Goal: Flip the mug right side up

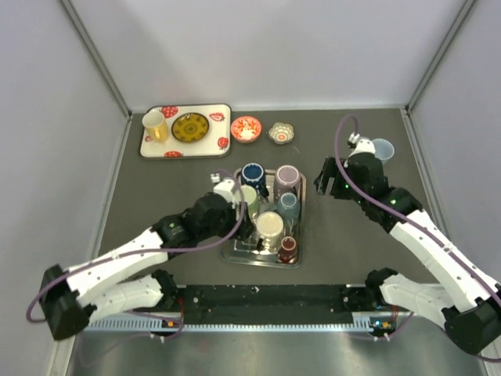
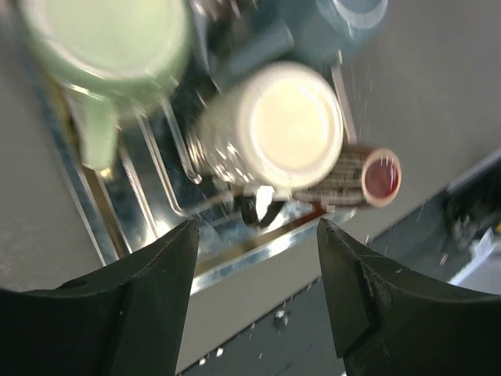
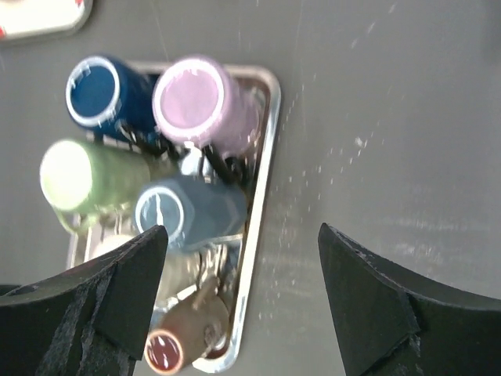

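Several mugs stand bottom up on a metal tray (image 1: pixel 232 255) in the middle of the table: dark blue (image 1: pixel 252 173), lilac (image 1: pixel 286 177), green (image 1: pixel 250 196), grey-blue (image 1: pixel 288 205), cream (image 1: pixel 269 225) and maroon (image 1: pixel 287 249). A pale blue mug (image 1: pixel 383 148) stands apart at the right and seems mouth up. My left gripper (image 1: pixel 241 196) hangs open and empty over the tray's left side. In its wrist view the cream mug (image 2: pixel 270 125) lies just beyond the left gripper (image 2: pixel 257 225). My right gripper (image 1: pixel 326 183) is open and empty between the tray and the pale blue mug. It sees the tray's right rim (image 3: pixel 262 196) below the right gripper (image 3: pixel 243 232).
A flowered tray (image 1: pixel 205 109) at the back left holds a yellow cup (image 1: pixel 154 125) and a dark plate (image 1: pixel 190 128). A red bowl (image 1: pixel 246 128) and a small patterned bowl (image 1: pixel 282 133) sit beside it. Grey walls close in both sides.
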Action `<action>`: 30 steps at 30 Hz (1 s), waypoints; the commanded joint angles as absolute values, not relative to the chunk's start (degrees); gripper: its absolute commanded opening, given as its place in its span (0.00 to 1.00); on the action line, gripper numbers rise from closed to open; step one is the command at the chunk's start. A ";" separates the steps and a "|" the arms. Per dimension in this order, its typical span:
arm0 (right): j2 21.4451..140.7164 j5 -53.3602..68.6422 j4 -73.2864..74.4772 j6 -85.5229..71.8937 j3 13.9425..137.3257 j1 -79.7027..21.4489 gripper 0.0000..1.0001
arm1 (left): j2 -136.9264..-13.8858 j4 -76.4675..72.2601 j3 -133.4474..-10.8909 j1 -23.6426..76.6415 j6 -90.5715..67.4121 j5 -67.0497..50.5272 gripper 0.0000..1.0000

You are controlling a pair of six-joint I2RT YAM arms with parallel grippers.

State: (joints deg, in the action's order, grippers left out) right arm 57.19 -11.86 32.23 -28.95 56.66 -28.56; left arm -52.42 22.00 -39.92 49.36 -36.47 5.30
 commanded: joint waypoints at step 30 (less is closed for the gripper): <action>42.01 -3.17 32.08 -28.74 46.76 -32.17 0.76 | -83.67 27.86 -55.81 59.94 -25.58 9.32 0.47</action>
State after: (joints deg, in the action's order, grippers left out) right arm 42.17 -3.92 32.80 -28.93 46.11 -31.64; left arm -82.11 28.16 -53.25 59.72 -27.18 7.66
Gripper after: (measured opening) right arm 0.759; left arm 0.484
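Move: The upside-down cream mug I'm after in the tray is some 8 cm right of my left hand, 3 cm ahead and about 9 cm below, its handle on the near-left side. At about that depth, the small brown mug is 13 cm right and 4 back, the blue-grey mug 13 cm right and 8 ahead, and the green mug 10 cm ahead, 1 right. From my right hand the cream mug lies roughly 13 cm left, 8 back and 15 below. I sink my left hand about 8 cm and carry it 5 cm right to the cream mug's handle, first swinging back over 4 cm, then easing forward again; the wrist turns almost 30 degrees, pointing the fingers more steeply down. They narrow partway around the handle without clamping it. My empty, open right hand draws back 6 cm. ##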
